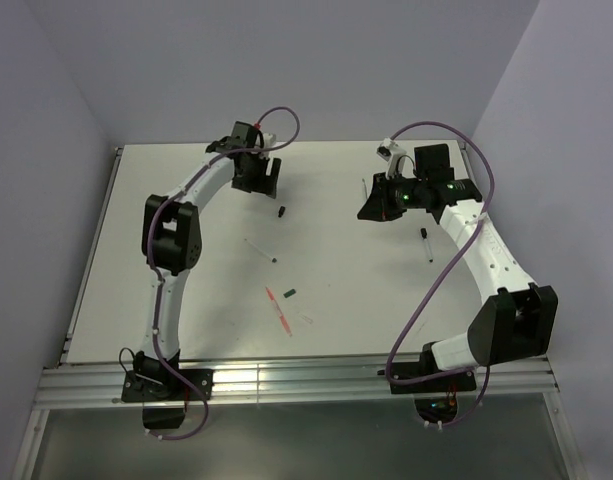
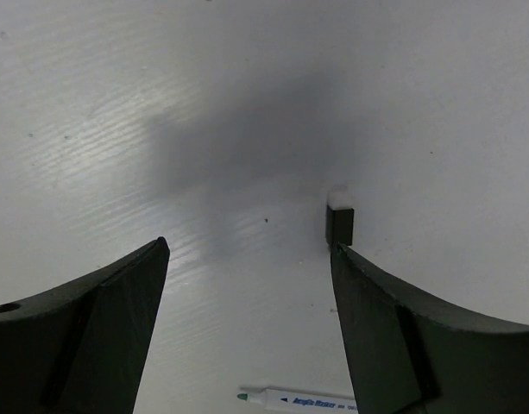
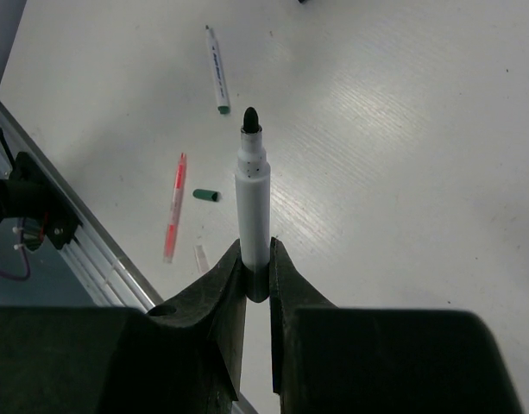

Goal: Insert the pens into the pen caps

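Observation:
My right gripper (image 3: 255, 246) (image 1: 378, 200) is shut on the dark rear end of a whitish pen (image 3: 252, 194), held above the table with its black tip pointing away from me. The left gripper (image 2: 247, 246) (image 1: 258, 185) hangs open low over the table. A black pen cap (image 2: 339, 226) (image 1: 283, 211) sits right at its right fingertip (image 2: 368, 293), outside the gap. A whitish pen with a green tip (image 2: 299, 401) (image 1: 260, 248) lies in front of the black cap. The red pen (image 1: 278, 308) (image 3: 173, 207), the green cap (image 1: 289, 293) (image 3: 205, 195) and the clear cap (image 1: 306, 320) lie mid-table.
Another whitish stick with a dark end (image 1: 426, 243) shows beside the right forearm. An aluminium rail (image 1: 286, 380) runs along the near table edge. Walls close in the table at the back and on both sides.

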`<state>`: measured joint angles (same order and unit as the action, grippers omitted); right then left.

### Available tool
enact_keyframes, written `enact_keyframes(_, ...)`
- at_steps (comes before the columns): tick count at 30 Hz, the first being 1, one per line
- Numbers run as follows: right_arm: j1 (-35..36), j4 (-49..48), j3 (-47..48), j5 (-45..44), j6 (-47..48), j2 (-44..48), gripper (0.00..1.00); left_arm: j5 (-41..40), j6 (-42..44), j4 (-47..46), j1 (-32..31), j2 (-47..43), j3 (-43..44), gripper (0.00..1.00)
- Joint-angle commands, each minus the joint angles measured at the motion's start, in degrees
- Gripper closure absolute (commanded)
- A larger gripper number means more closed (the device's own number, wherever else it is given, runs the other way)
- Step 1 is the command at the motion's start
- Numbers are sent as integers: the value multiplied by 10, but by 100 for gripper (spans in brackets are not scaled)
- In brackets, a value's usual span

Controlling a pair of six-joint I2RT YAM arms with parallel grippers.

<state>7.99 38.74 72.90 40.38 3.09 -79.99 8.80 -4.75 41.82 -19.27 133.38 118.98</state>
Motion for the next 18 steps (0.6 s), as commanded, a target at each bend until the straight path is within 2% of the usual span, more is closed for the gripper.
enact_keyframes(1,0,3,16,13,9,-1,100,-20,-4,-12,-32,-22,-3,19)
enact_keyframes(7,-1,4,12,14,10,-4,100,1,-9,-16,-53,-11,-6,33)
enact_keyframes(8,0,4,12,14,10,-4,100,1,-10,-11,-55,1,0,39)
enact_keyframes(11,-1,5,11,15,11,-4,100,3,-15,10,-60,28,34,46)
enact_keyframes(18,0,6,9,17,14,-6,100,-33,-12,13,-73,43,42,48)
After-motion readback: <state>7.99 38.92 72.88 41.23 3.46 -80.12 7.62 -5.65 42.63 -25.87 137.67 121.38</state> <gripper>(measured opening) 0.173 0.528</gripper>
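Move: The black cap lies on the table about 7 cm to the left hand's right, some 3 cm back and roughly 7 cm below. The green-tipped pen lies about 11 cm back and 6 cm left of that cap; the green cap, some 23 cm back and 2 cm right of it. From the right hand, already holding a pen, the black cap is about 16 cm ahead, 21 cm left and 22 cm below. Left hand slides 6 cm right and slightly back over the black cap, then sinks, fingers narrowing but still open. ##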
